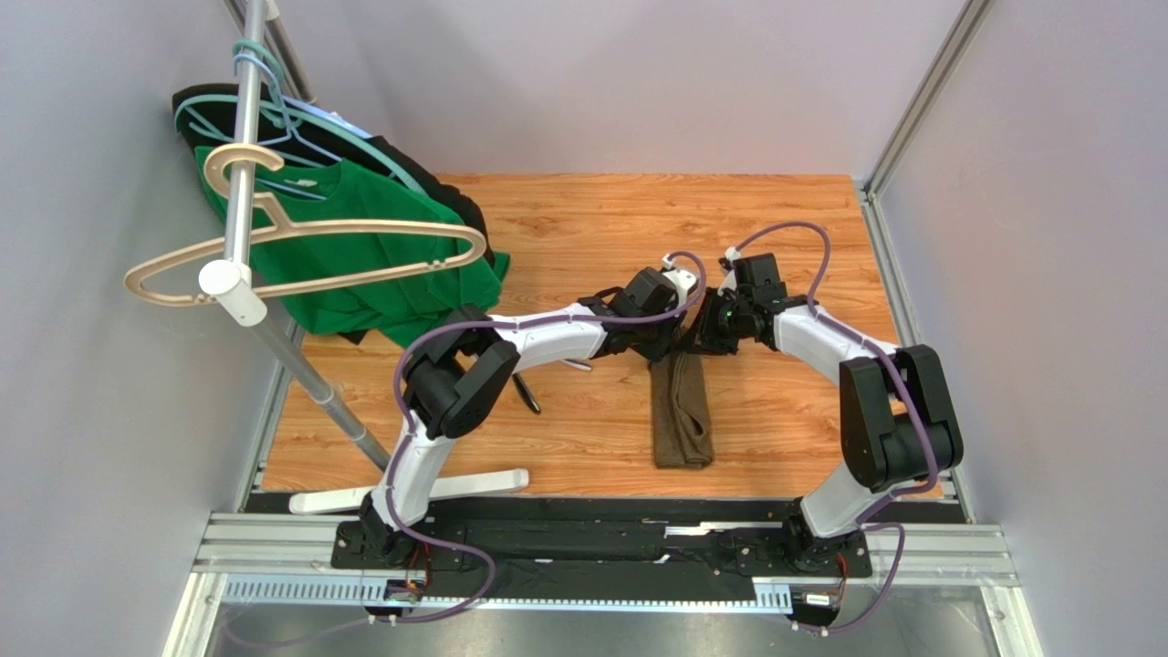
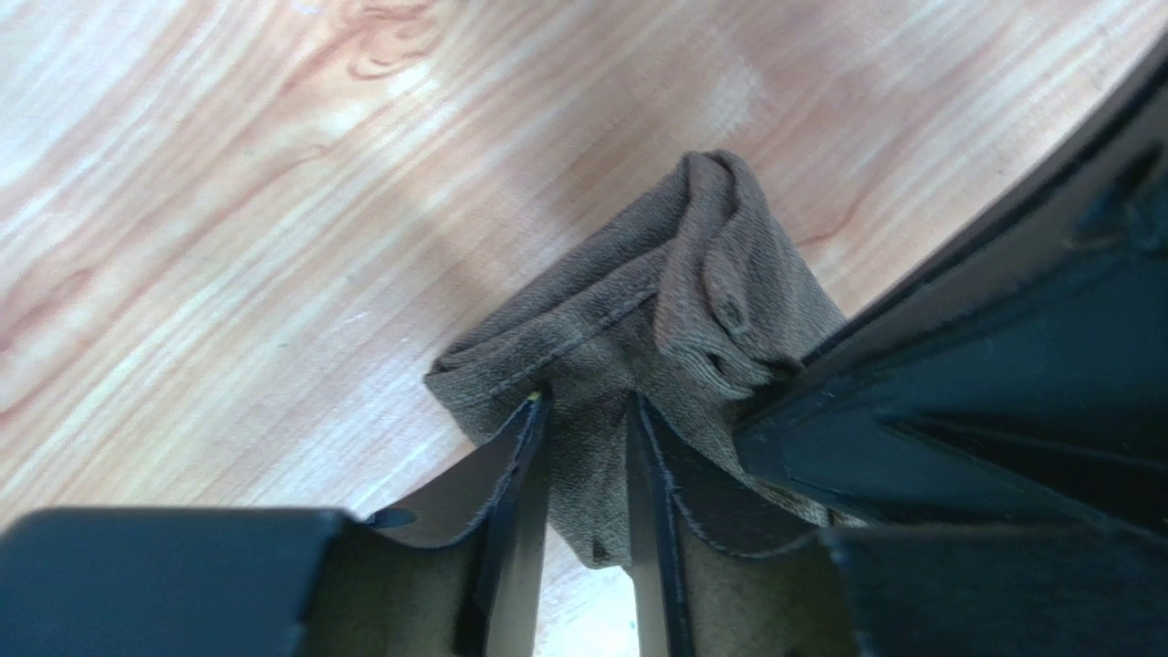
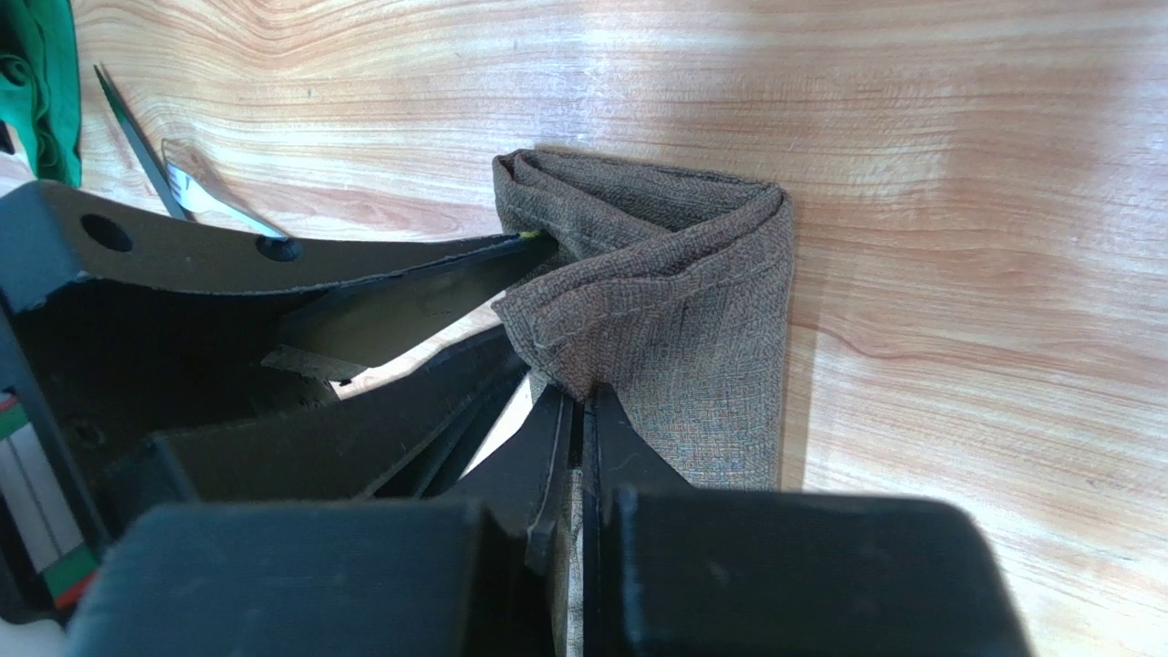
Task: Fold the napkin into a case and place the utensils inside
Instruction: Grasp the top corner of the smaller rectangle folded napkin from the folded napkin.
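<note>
The olive-brown napkin [image 1: 682,411] lies as a long narrow folded strip in the middle of the wooden table, its far end lifted and bunched. My left gripper [image 2: 587,404] straddles a thick fold of that end, with cloth [image 2: 686,294] filling the gap between its fingers. Beside it, my right gripper [image 3: 581,397] is pinched shut on a hem of the same end [image 3: 686,288]. Both grippers meet over the strip's far end [image 1: 686,345]. Dark-handled utensils [image 1: 527,394] lie left of the napkin, partly under the left arm; a slim dark one [image 3: 137,144] shows in the right wrist view.
A green shirt [image 1: 370,260] and a black garment [image 1: 446,199] hang on a clothes rack [image 1: 247,164] at the back left, with an empty hanger [image 1: 274,260] in front. The rack's pole slants to a white foot [image 1: 439,489] near the left arm's base. Grey walls enclose the table.
</note>
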Available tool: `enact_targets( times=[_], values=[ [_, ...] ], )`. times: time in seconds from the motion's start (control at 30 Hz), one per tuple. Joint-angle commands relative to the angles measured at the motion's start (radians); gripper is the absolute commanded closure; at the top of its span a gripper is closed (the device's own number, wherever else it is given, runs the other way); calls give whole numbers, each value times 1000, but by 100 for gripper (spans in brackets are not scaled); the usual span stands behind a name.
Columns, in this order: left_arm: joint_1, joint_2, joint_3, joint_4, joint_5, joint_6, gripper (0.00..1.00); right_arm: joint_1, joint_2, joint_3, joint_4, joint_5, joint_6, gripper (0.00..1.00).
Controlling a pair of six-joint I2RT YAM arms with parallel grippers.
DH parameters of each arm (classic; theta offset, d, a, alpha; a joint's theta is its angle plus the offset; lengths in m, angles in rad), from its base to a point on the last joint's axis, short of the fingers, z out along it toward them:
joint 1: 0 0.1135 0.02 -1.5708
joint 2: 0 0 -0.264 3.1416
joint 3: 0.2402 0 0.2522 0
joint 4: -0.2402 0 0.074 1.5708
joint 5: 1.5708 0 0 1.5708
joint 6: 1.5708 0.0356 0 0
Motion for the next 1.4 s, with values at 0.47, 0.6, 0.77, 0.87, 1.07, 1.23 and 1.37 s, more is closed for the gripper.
enact_targets(
  times=[0.47,0.6,0.77,0.87,1.07,1.23,1.37],
  values=[
    [26,-71,-41,94,16,-149,100,-2,19,-24,22,-85,-22,100],
    [29,-111,-103,204,16,-177,100,0,37,-27,33,-97,-18,100],
    [31,-162,-204,317,3,-186,100,0,42,-16,22,-96,-18,100],
    [31,-185,-248,388,1,-186,100,1,48,-15,22,-104,-18,100],
    [31,-188,-267,440,1,-200,100,21,57,-9,12,-100,-33,100],
    [29,-194,-281,462,1,-205,100,34,65,2,-10,-79,-48,100],
    [31,-200,-299,480,-31,-206,100,44,86,14,-39,-56,-62,100]
  ],
)
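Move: The napkin's top left corner lies practically between the left hand's open fingers, about 1 cm ahead, 1 cm left and 1 cm below. The fold still pinched by the right hand is roughly 3 cm back and 1 cm right of the left hand, some 1 cm higher. The fork lies about 15 cm to the left hand's left, level with it, on the table some 2 cm below. From the right hand the corner is about 4 cm ahead, 2 cm left and 2 cm lower. Shutting almost in place, the left fingers close fully on the cloth edge by the napkin's top left corner; the left hand then rises about 3 cm, rolling its left side down some 15 degrees and turning slightly counter-clockwise. The right hand keeps its pinch on the fold and eases back and down about 2 cm each, also a little left. ##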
